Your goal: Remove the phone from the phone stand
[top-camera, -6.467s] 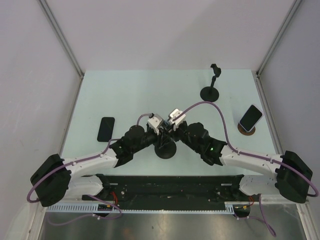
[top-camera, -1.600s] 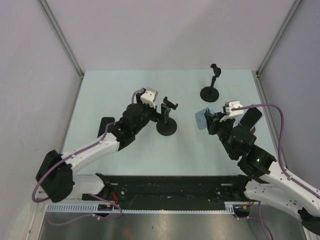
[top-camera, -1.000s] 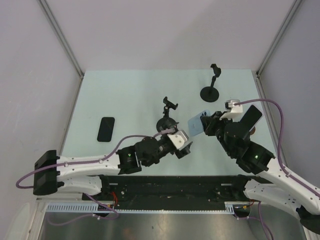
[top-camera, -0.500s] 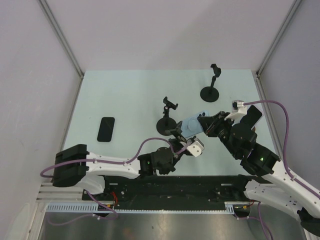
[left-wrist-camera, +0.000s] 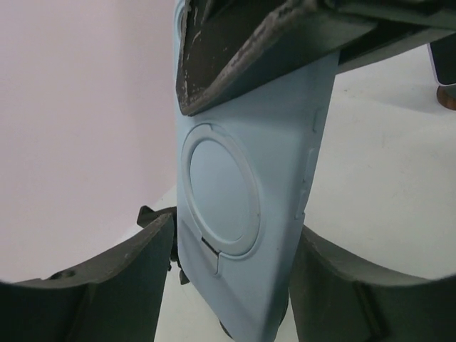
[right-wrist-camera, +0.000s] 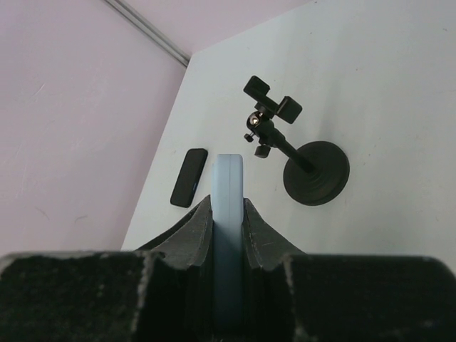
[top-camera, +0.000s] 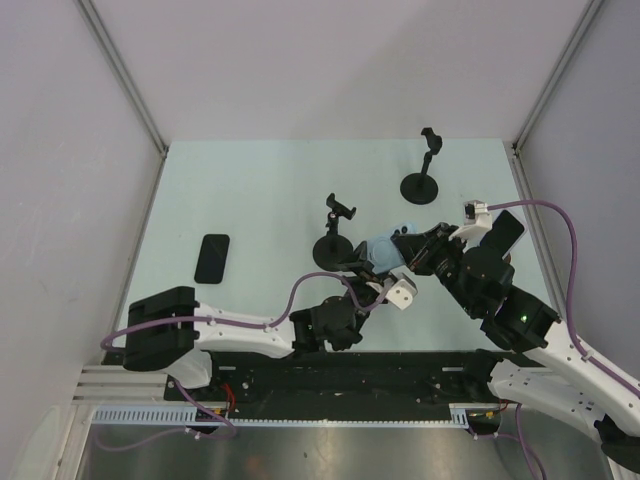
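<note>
The phone point(top-camera: 378, 250), in a light blue case with a round ring on its back, hangs in the air just right of the empty black phone stand point(top-camera: 332, 240). My right gripper point(top-camera: 405, 252) is shut on its upper part; the right wrist view shows the phone point(right-wrist-camera: 229, 178) edge-on, pinched between both pads. My left gripper point(top-camera: 366, 272) reaches up from below. Its fingers flank the phone point(left-wrist-camera: 242, 185) on both long edges, with a thin gap still showing on the left side. The stand point(right-wrist-camera: 303, 160) is free of the phone.
A black phone point(top-camera: 212, 258) lies flat at the table's left. A second empty stand point(top-camera: 425, 172) is at the back. Another phone point(top-camera: 508, 228) leans on a round wooden holder at the right, partly behind my right arm. The two arms meet near the table's middle.
The left arm swung from beside the stand to under the phone, and its jaws have opened wider and are starting to close around it. The right gripper carried the phone up and to the right.
</note>
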Motion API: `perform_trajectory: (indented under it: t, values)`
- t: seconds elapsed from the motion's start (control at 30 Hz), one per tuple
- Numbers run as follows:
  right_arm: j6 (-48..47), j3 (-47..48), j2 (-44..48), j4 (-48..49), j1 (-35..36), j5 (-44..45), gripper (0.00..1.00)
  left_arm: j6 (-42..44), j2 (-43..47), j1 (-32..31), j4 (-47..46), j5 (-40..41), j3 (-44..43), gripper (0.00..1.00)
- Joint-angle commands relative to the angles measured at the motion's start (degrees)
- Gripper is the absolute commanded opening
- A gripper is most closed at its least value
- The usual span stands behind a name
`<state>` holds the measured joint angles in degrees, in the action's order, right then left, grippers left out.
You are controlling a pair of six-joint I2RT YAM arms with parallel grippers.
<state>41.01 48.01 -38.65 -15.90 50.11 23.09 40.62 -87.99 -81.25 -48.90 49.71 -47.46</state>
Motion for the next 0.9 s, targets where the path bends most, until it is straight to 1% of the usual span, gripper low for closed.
perform_trajectory:
  t: [0.0,0.03,0.07,0.1,0.13,0.17,0.23,0.27,0.3,0.4,0.43,0.53,0.6,0.63,0.67,0.77,0.8,0.87]
  values:
    - [2.8,3.4,1.1,5.9,-0.3,-0.5,0.02,2.9,-0.7,-0.8,-4.4,3.8,-2.9,0.55]
    - [2.8,3.5,1.2,6.0,-0.3,-0.6,0.05,3.0,-0.6,-0.9,-4.4,3.9,-2.9,0.5]
    - [2.8,3.4,1.4,6.1,-0.2,-0.5,0.11,2.9,-0.4,-1.0,-4.4,4.2,-2.9,0.45]
    - [2.6,3.4,1.7,6.1,-0.3,-0.4,0.14,2.9,-0.3,-1.0,-4.4,4.4,-2.9,0.31]
    - [2.3,3.4,2.0,6.2,-0.3,-0.2,0.17,3.0,-0.1,-1.0,-4.4,4.6,-2.9,0.24]
    - [1.6,3.4,2.4,6.3,-0.3,0.1,0.25,3.0,0.4,-1.1,-4.4,4.9,-2.8,0.15]
    - [0.8,3.4,3.6,6.3,-0.3,1.4,0.33,2.8,1.2,-1.2,-4.4,5.0,-2.7,0.09]
    - [0.4,3.4,4.0,6.5,-0.3,1.6,0.41,2.6,1.4,-1.2,-4.4,5.0,-2.6,0.03]
    - [-0.3,3.4,4.3,6.6,-0.3,2.0,0.43,2.2,1.7,-1.2,-4.4,5.0,-2.5,0.0]
    - [-2.3,3.4,5.3,7.1,-0.2,2.4,0.57,1.3,2.8,-1.2,-4.4,4.6,-2.4,0.0]
    - [-3.1,3.4,5.9,7.3,-0.3,2.5,0.65,1.1,3.4,-1.2,-4.4,4.6,-2.4,0.0]
    - [-7.0,3.4,7.6,8.6,-0.4,2.9,0.77,0.6,5.4,-1.2,-4.4,4.5,-1.8,0.0]
    - [-9.5,3.6,9.1,9.6,-0.3,3.4,0.79,-0.2,6.7,-1.1,-4.3,4.3,-0.9,0.0]
    - [-11.9,3.5,9.8,9.8,-0.4,3.9,0.84,-0.7,8.3,-1.0,-4.3,3.7,-0.5,0.0]
    - [-13.1,3.4,11.7,9.9,-0.3,4.5,0.86,-1.0,9.0,-0.7,-4.2,3.4,-0.2,0.0]
    - [-17.9,3.5,14.6,10.1,-0.4,6.2,0.91,-3.5,12.5,0.7,-2.3,1.8,0.9,0.0]
    - [-19.1,3.5,15.0,9.9,-0.3,6.8,0.92,-6.4,13.5,1.4,0.9,1.1,1.0,0.01]
    - [-22.0,3.6,15.9,9.4,-0.4,7.1,0.93,-10.0,17.0,3.7,5.0,-2.8,0.8,0.0]
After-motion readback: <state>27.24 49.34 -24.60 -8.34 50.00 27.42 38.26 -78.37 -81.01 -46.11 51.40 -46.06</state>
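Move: The phone, still in the right hand's grip, has its middle about 3 cm ahead, 4 cm right and 3 cm above the left hand; from the right hand it is roughly 4 cm left, 1 cm back and 3 cm lower. The empty phone stand is some 14 cm ahead, 6 cm left and 15 cm below the left hand. From the right hand, the tilted black phone is about 14 cm ahead, 29 cm right and 25 cm down. The left fingers close on the near end of the phone, pinching it by its faces while the left hand stays almost in place. The right fingers then open and come off the phone, that hand rising about 9 cm, swinging some 7 cm right and slightly back as its fingertips tilt up about 20 degrees; late on, the left hand lifts roughly 4 cm and moves left with its hold. ##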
